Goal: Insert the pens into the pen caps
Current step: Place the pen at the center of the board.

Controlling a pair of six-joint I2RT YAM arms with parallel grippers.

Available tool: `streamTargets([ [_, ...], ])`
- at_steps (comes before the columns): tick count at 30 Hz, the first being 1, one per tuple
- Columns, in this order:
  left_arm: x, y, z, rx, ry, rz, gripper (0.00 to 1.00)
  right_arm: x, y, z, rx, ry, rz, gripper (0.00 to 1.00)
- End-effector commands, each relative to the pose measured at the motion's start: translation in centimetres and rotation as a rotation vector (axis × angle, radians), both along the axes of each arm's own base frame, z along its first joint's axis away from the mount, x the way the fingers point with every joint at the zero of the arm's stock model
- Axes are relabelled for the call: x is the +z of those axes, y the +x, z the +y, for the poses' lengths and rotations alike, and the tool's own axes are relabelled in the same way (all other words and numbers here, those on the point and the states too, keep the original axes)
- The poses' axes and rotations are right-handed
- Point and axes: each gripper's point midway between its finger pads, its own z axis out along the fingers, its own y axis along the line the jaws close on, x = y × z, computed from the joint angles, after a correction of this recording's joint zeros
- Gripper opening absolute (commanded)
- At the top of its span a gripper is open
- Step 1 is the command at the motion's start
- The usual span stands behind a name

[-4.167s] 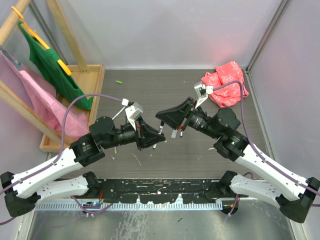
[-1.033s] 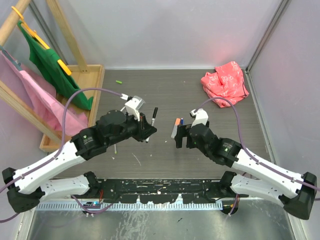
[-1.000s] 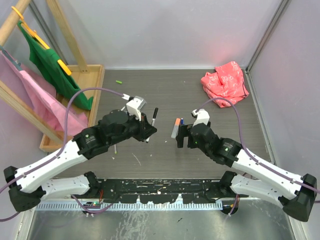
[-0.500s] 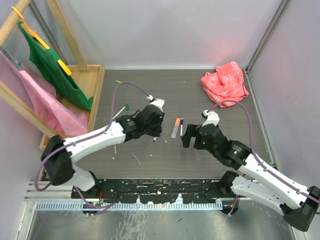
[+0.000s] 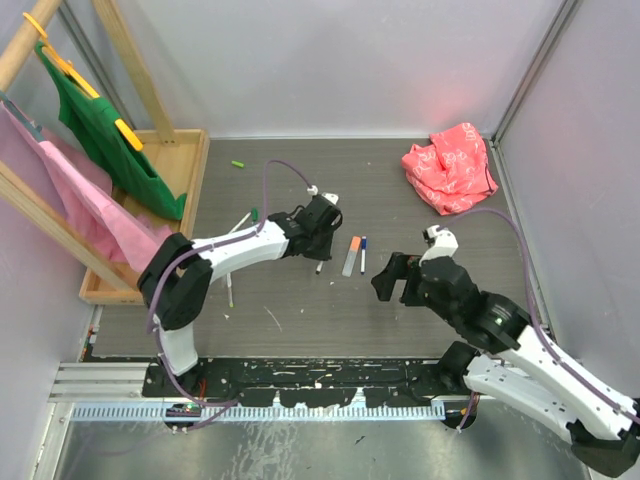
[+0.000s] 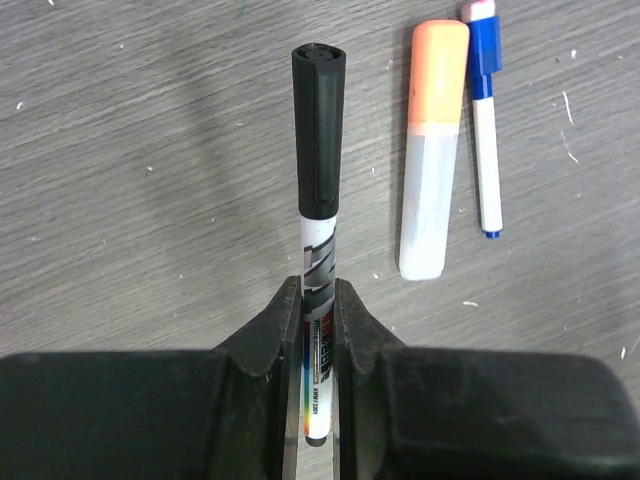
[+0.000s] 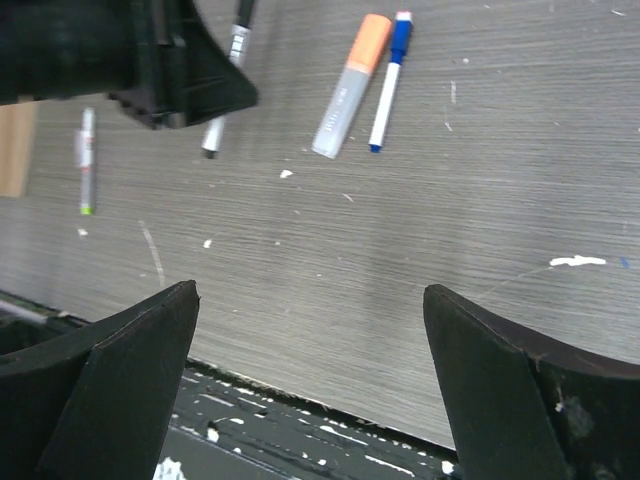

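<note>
My left gripper (image 6: 318, 310) is shut on the white printed barrel of a pen (image 6: 318, 140) that has a black cap on its far end; it sits low over the middle of the table (image 5: 318, 245). Just right of it lie an orange-capped highlighter (image 6: 432, 150) and a slim blue-capped pen (image 6: 485, 120), side by side. My right gripper (image 7: 310, 292) hangs open and empty, nearer and to the right (image 5: 395, 280). A green-tipped pen (image 5: 247, 220) and a white pen (image 5: 229, 290) lie to the left. A small green cap (image 5: 238, 164) rests at the back.
A crumpled red cloth (image 5: 450, 165) lies at the back right. A wooden rack (image 5: 185, 170) with green (image 5: 100, 130) and pink garments stands along the left side. The black rail (image 5: 320, 375) runs along the table's near edge.
My left arm has moved down with the black-capped pen still held, ending beside the highlighter. My right gripper has drawn back to the right and nearer, now open.
</note>
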Motion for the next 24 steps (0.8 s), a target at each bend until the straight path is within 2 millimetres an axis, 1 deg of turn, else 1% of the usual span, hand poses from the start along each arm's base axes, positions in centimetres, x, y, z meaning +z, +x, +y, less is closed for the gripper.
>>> streamTargets([
  [1,0.9,1.7,-2.0,0.017,-0.069,-0.021,0.02,2.2,-0.8,0.7,0.042,0.152,-0.077,0.99],
  [4,0.0,1.9,-2.1,0.029,-0.066,-0.005,0.03,2.4,-1.3,0.6,0.044,0.19,-0.089,0.99],
  [8,-1.0,2.3,-2.5,0.032,-0.058,0.007,0.04,1.8,-1.6,0.4,0.04,0.178,-0.065,0.99],
  [13,-2.0,3.0,-3.1,0.033,-0.043,0.025,0.06,1.5,-1.7,0.3,0.035,0.176,-0.05,0.99],
  [19,-2.9,3.3,-2.9,0.056,-0.023,0.047,0.1,1.2,-1.8,0.5,0.042,0.174,-0.036,1.0],
  [24,-3.6,3.1,-2.6,0.06,-0.011,0.06,0.14,1.0,-1.8,0.5,0.039,0.173,-0.027,0.99],
])
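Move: The left hand already holds the black-capped pen; its spot on the board lies about 5 cm below, 2 cm ahead and 2 cm right. The orange marker lies about 8 cm right and 1 cm ahead, with the blue-capped pen some 11 cm right and 2 cm ahead, both about 4 cm below. From the right hand, the spot is roughly 18 cm left, 9 cm ahead and 14 cm below. The left hand lowers its gripped pen about 5 cm towards the board, drifting forward-right towards the orange marker. ##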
